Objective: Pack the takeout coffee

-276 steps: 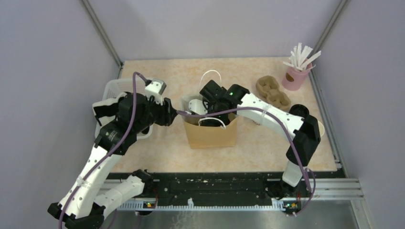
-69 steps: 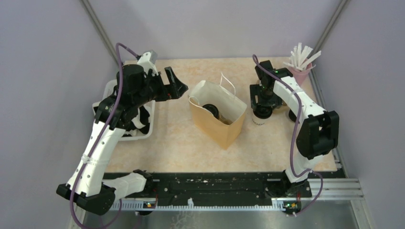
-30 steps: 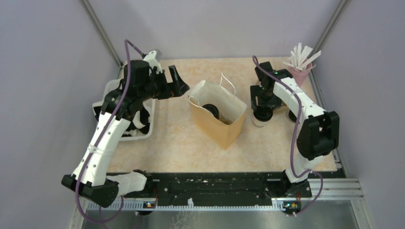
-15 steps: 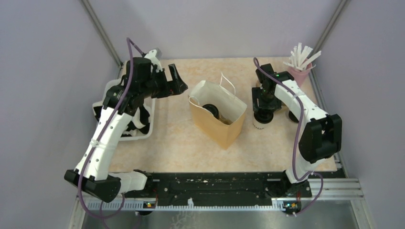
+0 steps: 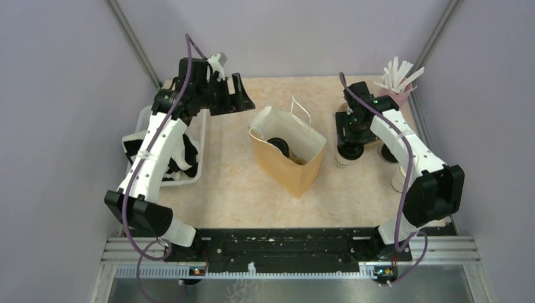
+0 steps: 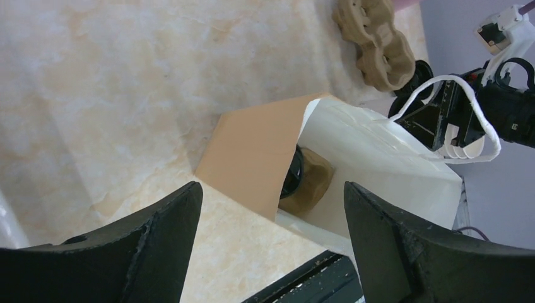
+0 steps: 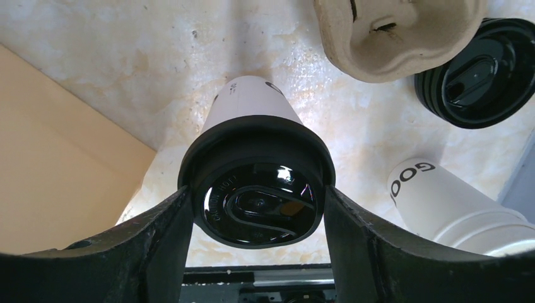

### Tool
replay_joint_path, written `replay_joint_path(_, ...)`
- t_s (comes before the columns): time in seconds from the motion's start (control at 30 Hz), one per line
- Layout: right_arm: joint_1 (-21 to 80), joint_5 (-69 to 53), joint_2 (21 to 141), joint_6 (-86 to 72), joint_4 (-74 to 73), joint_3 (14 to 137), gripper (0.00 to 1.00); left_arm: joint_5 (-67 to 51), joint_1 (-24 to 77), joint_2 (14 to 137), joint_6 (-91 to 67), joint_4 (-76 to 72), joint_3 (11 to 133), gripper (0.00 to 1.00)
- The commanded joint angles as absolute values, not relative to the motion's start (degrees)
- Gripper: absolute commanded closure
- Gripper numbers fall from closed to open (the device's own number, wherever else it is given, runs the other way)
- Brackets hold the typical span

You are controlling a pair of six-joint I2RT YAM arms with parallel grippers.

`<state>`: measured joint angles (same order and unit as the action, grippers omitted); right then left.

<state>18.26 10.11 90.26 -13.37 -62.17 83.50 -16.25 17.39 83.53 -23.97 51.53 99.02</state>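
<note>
A takeout coffee [image 7: 258,189], white cup with black lid, stands on the table just right of the brown paper bag [image 5: 287,158]. My right gripper [image 7: 255,208] is shut on it, both fingers pressed against the lid's rim; from the top view the cup [image 5: 344,159] shows in front of it. Another lidded coffee [image 5: 278,146] sits inside the open bag in a brown pulp holder [image 6: 315,180]. My left gripper [image 5: 243,95] hangs open and empty, raised above the table left of the bag [image 6: 252,148].
A pulp cup carrier [image 7: 391,31] lies behind the gripped cup, a stack of black lids [image 7: 473,82] beside it. A lidless white cup [image 7: 454,202] stands upright at right. The pink cup with straws [image 5: 394,91] stands far right. A white basket [image 5: 167,154] is at left.
The right fingers have closed in on the coffee's lid. The left arm has lifted and swung toward the back of the table, its gripper staying open.
</note>
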Motion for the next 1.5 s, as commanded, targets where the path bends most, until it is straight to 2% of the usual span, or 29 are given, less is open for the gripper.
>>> replay_joint_path(0.0,18.8,10.1,84.9,-10.3,-62.2,85.5,0.39,-29.8,17.0,88.5,-19.0,47.1,102.5,0.14)
replay_joint_path(0.13,18.8,9.6,82.3,-9.9,-63.3,86.9,0.42,-34.0,17.3,92.2,-17.2,46.4,102.5,0.22)
replay_joint_path(0.4,18.8,8.3,78.6,-8.8,-67.0,94.2,0.45,-32.9,19.0,97.6,-12.2,46.1,105.2,0.38)
replay_joint_path(0.63,18.8,9.0,77.7,-7.2,-72.5,102.0,0.47,-26.7,23.5,103.7,-7.1,52.5,112.9,0.50)
replay_joint_path(0.87,18.8,6.1,77.8,-6.6,-74.9,113.8,0.49,-20.7,25.1,104.1,-6.1,52.6,114.3,0.71)
replay_joint_path(1.1,20.6,-1.4,79.6,-6.2,-74.1,124.1,0.54,-18.2,25.5,100.6,-7.0,48.1,110.4,0.94)
replay_joint_path(1.23,26.4,-3.3,82.4,-6.2,-74.7,131.3,0.54,-16.6,25.5,96.1,-7.6,44.1,105.7,0.99)
replay_joint_path(1.33,33.4,-3.8,86.4,-6.5,-75.9,139.5,0.54,-15.7,25.6,93.5,-8.2,42.1,102.9,1.00)
replay_joint_path(1.47,39.9,-5.1,88.7,-6.3,-74.0,141.6,0.54,-14.3,25.5,89.7,-9.5,39.4,98.3,1.00)
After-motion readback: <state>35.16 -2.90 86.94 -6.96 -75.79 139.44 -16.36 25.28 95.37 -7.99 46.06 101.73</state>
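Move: The right hand, already gripping the coffee cup by its lid just off the table, has the paper bag about 17 cm to its left and 2 cm back. The cup carrier lies some 10 cm ahead and 5 cm right, the black lids 3 cm ahead and 14 cm right. From the left hand, the bag's left rim is about 4 cm ahead, 8 cm right and 6 cm down; the bag's middle is 3 cm back, 13 cm right. Right hand lifts the cup about 30 cm, then left, tilting; left hand reaches right-down and pinches the rim. ##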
